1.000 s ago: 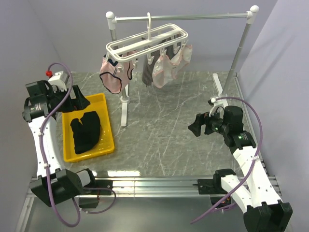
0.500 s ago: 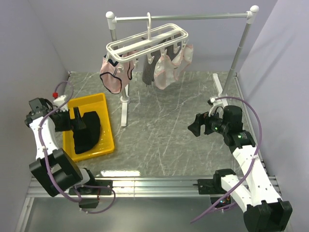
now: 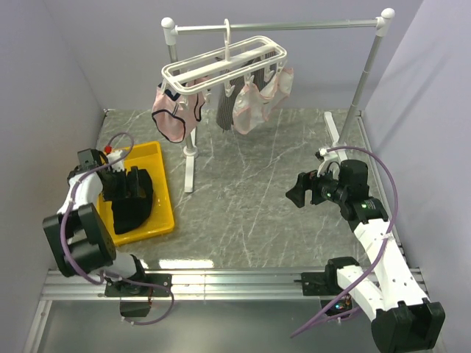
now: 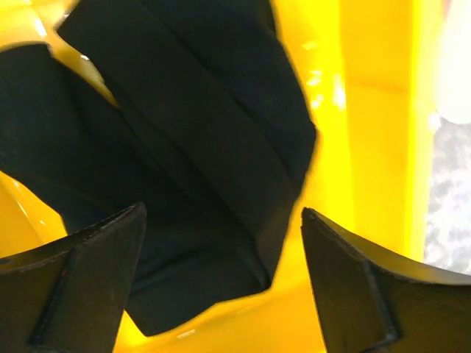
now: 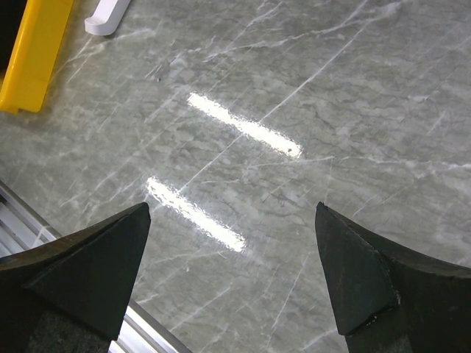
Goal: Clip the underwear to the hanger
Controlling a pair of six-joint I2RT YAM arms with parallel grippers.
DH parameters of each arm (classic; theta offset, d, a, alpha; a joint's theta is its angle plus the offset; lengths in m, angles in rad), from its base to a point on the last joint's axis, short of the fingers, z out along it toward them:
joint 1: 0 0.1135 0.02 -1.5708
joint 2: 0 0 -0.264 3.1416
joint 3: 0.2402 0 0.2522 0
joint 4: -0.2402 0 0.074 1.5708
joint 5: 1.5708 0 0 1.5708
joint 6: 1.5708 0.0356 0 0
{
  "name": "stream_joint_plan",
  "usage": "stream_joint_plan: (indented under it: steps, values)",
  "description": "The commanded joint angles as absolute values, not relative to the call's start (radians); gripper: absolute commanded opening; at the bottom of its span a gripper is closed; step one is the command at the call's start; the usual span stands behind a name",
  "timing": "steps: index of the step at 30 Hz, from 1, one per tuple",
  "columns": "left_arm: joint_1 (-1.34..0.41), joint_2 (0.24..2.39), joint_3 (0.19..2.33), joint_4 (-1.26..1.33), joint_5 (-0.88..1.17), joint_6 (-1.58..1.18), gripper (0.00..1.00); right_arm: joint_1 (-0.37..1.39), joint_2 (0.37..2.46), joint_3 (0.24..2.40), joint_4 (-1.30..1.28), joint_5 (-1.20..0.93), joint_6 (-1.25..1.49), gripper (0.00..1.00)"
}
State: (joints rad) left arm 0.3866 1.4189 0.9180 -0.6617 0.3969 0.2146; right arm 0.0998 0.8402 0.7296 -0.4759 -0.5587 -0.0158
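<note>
The black underwear [image 3: 136, 204] lies crumpled in a yellow tray [image 3: 166, 198] at the left of the table. My left gripper [image 3: 126, 184] is down inside the tray, open, its fingers [image 4: 88, 279] straddling a folded edge of the underwear [image 4: 184, 147] just above the tray floor [image 4: 368, 110]. I cannot tell whether the fingers touch the fabric. The white hanger [image 3: 224, 62] hangs by its hook from the rail at the back. My right gripper [image 3: 296, 193] hovers open over the table at the right, and its jaws [image 5: 232, 250] hold nothing.
Pale pink garments [image 3: 173, 118] and a grey striped garment [image 3: 224, 110] hang from the hanger's clips. The grey metal rail stand [image 3: 294, 26] spans the back, with one post [image 3: 190, 158] just right of the tray. A tray corner [image 5: 33, 59] shows in the right wrist view.
My left arm came almost straight down over the underwear. The right arm has stayed still.
</note>
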Motion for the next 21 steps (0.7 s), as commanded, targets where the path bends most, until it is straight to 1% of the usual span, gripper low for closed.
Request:
stream_joint_plan:
  steps: [1, 5, 6, 8, 9, 11, 12, 15, 18, 20, 21]
  values:
    - [0.376, 1.495, 0.986, -0.594, 0.334, 0.130, 0.90, 0.092, 0.839, 0.753, -0.459, -0.566, -0.014, 1.00]
    - [0.341, 1.548, 0.974, -0.569, 0.301, 0.121, 0.83, 0.094, 0.850, 0.755, -0.453, -0.569, -0.012, 1.00]
    - [0.334, 1.558, 0.973, -0.566, 0.298, 0.120, 0.78, 0.094, 0.853, 0.755, -0.453, -0.569, -0.011, 1.00]
    - [0.330, 1.591, 0.983, -0.566, 0.301, 0.121, 0.73, 0.095, 0.851, 0.756, -0.454, -0.571, -0.012, 1.00]
    - [0.330, 1.597, 0.986, -0.566, 0.305, 0.123, 0.66, 0.094, 0.851, 0.758, -0.457, -0.571, -0.014, 1.00]
    - [0.330, 1.605, 1.002, -0.578, 0.339, 0.130, 0.58, 0.094, 0.850, 0.755, -0.460, -0.571, -0.015, 1.00]
    - [0.330, 1.600, 1.008, -0.586, 0.350, 0.133, 0.49, 0.094, 0.848, 0.750, -0.456, -0.569, -0.015, 1.00]
    - [0.331, 1.554, 1.037, -0.618, 0.367, 0.152, 0.39, 0.094, 0.844, 0.750, -0.456, -0.574, -0.014, 1.00]
    - [0.331, 1.502, 1.060, -0.653, 0.376, 0.170, 0.25, 0.094, 0.847, 0.753, -0.456, -0.590, -0.012, 1.00]
    - [0.331, 1.491, 1.074, -0.676, 0.387, 0.184, 0.25, 0.094, 0.853, 0.758, -0.453, -0.606, -0.012, 1.00]
    - [0.331, 1.491, 1.075, -0.684, 0.388, 0.187, 0.27, 0.094, 0.857, 0.762, -0.453, -0.614, -0.011, 1.00]
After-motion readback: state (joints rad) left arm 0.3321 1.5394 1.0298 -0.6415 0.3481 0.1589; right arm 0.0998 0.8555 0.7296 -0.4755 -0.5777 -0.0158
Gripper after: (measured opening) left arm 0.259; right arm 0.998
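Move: Right beneath the left hand's open fingers lies the black underwear, about 6 cm down and its middle roughly 1 cm ahead, in the yellow tray whose centre is some 2 cm ahead and 2 cm to the right. The rack's white foot stands about 10 cm farther out and 19 cm to the right of that hand. From the right hand, the underwear is about 49 cm left, 5 cm ahead and 17 cm lower. Sinking about 4 cm onto the black underwear while easing 2 cm forward, the left hand closes its fingers from almost fully open, pinching the cloth between the tips. The fingers keep closing to about a quarter open as the hand turns back up the same 4 cm or so, drifting slightly farther forward, its pitch nearly unchanged. ##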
